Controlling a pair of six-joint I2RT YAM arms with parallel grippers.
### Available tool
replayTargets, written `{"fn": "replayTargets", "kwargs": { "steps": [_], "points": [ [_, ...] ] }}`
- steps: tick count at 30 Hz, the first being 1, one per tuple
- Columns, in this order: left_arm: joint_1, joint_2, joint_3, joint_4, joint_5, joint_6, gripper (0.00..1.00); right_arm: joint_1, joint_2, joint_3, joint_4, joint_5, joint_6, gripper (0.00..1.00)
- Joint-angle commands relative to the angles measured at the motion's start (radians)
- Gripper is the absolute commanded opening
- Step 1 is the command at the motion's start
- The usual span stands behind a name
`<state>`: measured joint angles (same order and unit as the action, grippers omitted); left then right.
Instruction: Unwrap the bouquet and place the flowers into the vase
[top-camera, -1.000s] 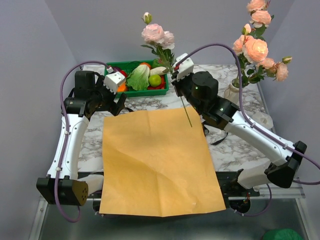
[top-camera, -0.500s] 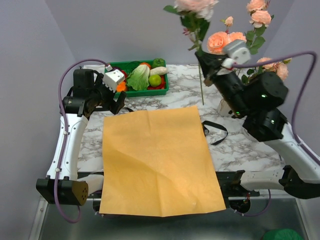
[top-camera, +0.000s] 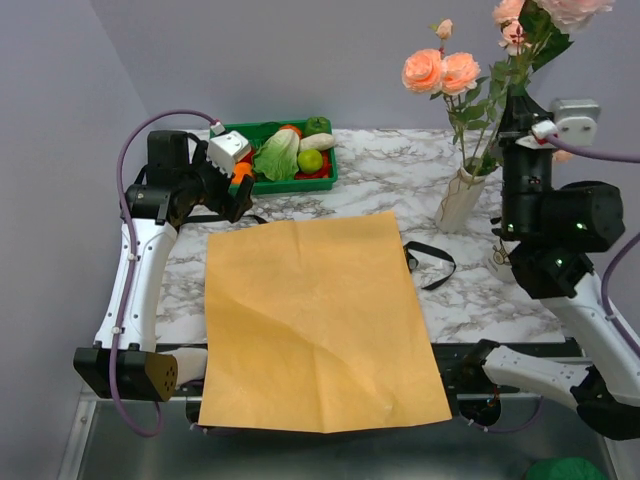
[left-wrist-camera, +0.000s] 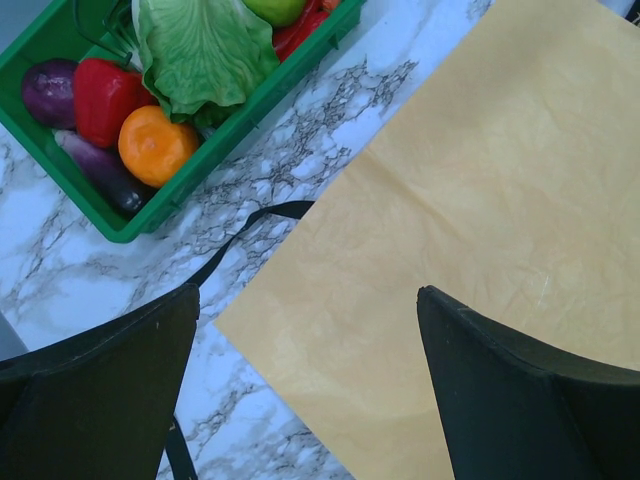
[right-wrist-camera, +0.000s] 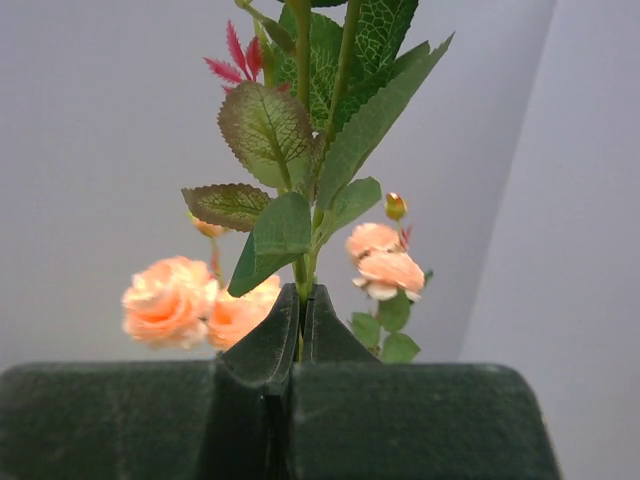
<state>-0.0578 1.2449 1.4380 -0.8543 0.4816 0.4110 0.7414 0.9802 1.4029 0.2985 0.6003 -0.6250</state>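
The cream ribbed vase (top-camera: 460, 203) stands at the right of the marble table with several peach-pink flowers (top-camera: 441, 71) in it. My right gripper (top-camera: 516, 108) is raised just right of the vase, pointing up. It is shut on the green stem (right-wrist-camera: 301, 272) of another rose (top-camera: 578, 9), whose lower end is hidden behind the arm. In the right wrist view the vase's roses (right-wrist-camera: 185, 304) show behind the shut fingers (right-wrist-camera: 268, 345). The orange paper sheet (top-camera: 315, 320) lies flat, and the black ribbon (top-camera: 432, 263) lies by its right edge. My left gripper (left-wrist-camera: 308, 295) hangs open over the sheet's far-left corner (left-wrist-camera: 300, 330).
A green tray (top-camera: 228, 132) of plastic vegetables, with a lettuce head (top-camera: 278, 155), sits at the back left, just beyond my left gripper (top-camera: 232, 195). A black strap (left-wrist-camera: 250, 235) runs under the paper's corner. The paper overhangs the table's near edge.
My right arm has swung up and to the right with the rose stem, from over the paper's far edge to beside the vase. The left arm has stayed almost still.
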Motion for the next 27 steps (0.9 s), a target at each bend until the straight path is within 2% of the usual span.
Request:
{"fn": "replayTargets", "kwargs": {
  "steps": [1, 5, 11, 21, 27],
  "points": [
    [0.007, 0.007, 0.009, 0.011, 0.040, -0.024, 0.99, -0.135, 0.061, -0.045, 0.083, -0.051, 0.079, 0.01],
    [0.007, 0.005, -0.001, 0.009, 0.031, -0.012, 0.99, -0.273, 0.115, -0.050, 0.113, -0.086, 0.157, 0.01],
    [0.007, 0.021, -0.004, 0.015, 0.026, 0.002, 0.99, -0.393, 0.202, -0.077, 0.220, -0.088, 0.177, 0.01],
    [0.007, 0.053, 0.004, 0.024, -0.003, 0.023, 0.99, -0.451, 0.351, -0.148, 0.562, -0.024, 0.097, 0.01],
    [0.007, 0.071, 0.010, 0.023, -0.005, 0.031, 0.99, -0.481, 0.429, -0.159, 0.671, 0.009, 0.064, 0.01]
  ]
}}
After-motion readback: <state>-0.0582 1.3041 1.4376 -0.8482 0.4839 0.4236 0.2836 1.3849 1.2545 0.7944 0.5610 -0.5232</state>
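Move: I already hold the last rose by its stem in my right hand. The vase I'm taking it to stands about 13 cm ahead, 4 cm to the right, and its middle is some 40 cm below. Its left-hand rose heads hang about 15 cm ahead, 5 cm to the left and 6 cm lower. The black ribbon lies nearly straight under me, 1 cm ahead and 2 cm left, about 50 cm down. From my left hand the vase is roughly 47 cm to the right, 7 cm farther out and 10 cm lower. With my right fingers staying shut on the stem and still pointing forward and up, I carry the rose forward about 16 cm while sinking some 10 cm and drifting 7 cm right, in towards the vase and the blooms above it. The hand turns about 20 degrees clockwise on the way, hardly tilting. ##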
